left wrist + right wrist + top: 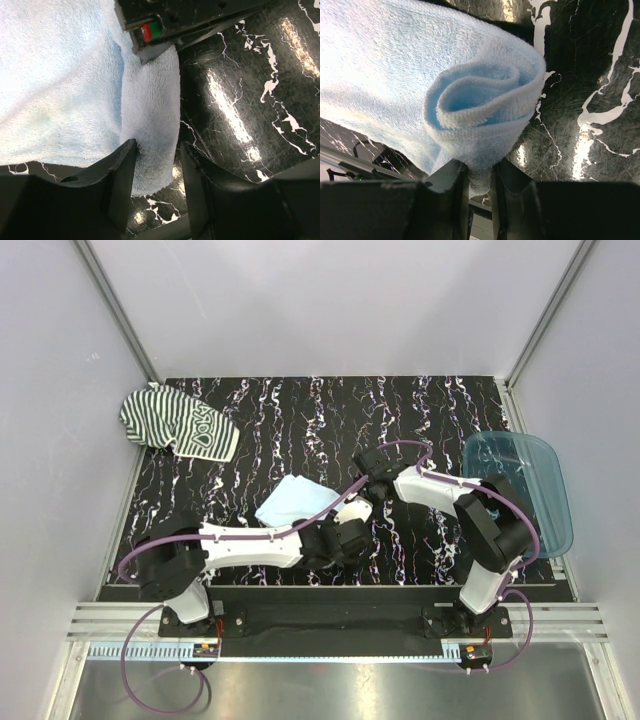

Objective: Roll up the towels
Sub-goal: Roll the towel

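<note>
The pale blue towel (290, 500) lies mid-table, its right edge rolled into a tube. In the right wrist view my right gripper (480, 172) is shut on the end of that roll (480, 107), whose spiral faces the camera. In the left wrist view my left gripper (157, 155) straddles the other end of the roll (150, 125), with its fingers part open. From above, the left gripper (352, 522) and right gripper (368, 485) meet at the towel's right edge and hide the roll. The striped towel (180, 425) sits crumpled at the far left corner.
A translucent blue plastic tray (545, 490) stands at the table's right edge, partly over it. The table top (300, 420) is black with white marbling, walled by pale panels on three sides. The right gripper's body (165, 25) fills the top of the left wrist view.
</note>
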Robot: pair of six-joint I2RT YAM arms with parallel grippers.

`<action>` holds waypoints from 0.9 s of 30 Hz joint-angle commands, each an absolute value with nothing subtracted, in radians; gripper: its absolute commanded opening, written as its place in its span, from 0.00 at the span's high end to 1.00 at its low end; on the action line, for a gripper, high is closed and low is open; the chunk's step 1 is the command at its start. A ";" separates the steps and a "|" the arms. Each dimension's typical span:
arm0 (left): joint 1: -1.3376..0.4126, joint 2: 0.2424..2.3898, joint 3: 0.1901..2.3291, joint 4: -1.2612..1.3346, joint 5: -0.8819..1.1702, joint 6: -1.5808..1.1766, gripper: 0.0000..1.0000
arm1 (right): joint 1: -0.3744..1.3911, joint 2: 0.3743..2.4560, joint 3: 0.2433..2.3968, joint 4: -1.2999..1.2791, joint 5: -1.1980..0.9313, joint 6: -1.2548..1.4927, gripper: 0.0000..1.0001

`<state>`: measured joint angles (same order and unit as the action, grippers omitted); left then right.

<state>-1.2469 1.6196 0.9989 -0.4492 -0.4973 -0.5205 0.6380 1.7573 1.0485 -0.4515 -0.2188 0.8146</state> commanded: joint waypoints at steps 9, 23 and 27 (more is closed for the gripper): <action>-1.247 1.678 0.930 -0.402 -0.535 -0.600 0.54 | 0.650 1.795 1.120 -0.511 -0.216 0.773 0.95; -1.226 1.761 0.870 -0.345 -0.485 -0.621 0.83 | 0.652 1.827 1.135 -0.520 -0.233 0.759 0.94; -1.201 1.763 0.854 -0.325 -0.457 -0.615 0.93 | 0.649 1.829 1.147 -0.546 -0.224 0.747 0.90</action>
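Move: The near end of the blue towel's rolled edge lies about 4 cm below the left hand and about 1 cm to its left, already between the line of its open fingers. The right gripper's fingertips stand some 8 cm ahead and 5 cm to the right of the left hand, already clamped on the roll's other end. The towel's flat part spreads about 5 cm ahead and 5 cm to the left of the left hand. From the right hand, that near end is roughly 7 cm back and 6 cm to the left. The left fingers pinch the near end of the towel's rolled edge, one finger on either side: the hand first sinks almost straight down about 4 cm with the fingers open, drifting barely 1 cm left, then shuts them once it is down. The right hand stays practically in place and keeps its grip on the other end of the roll. ##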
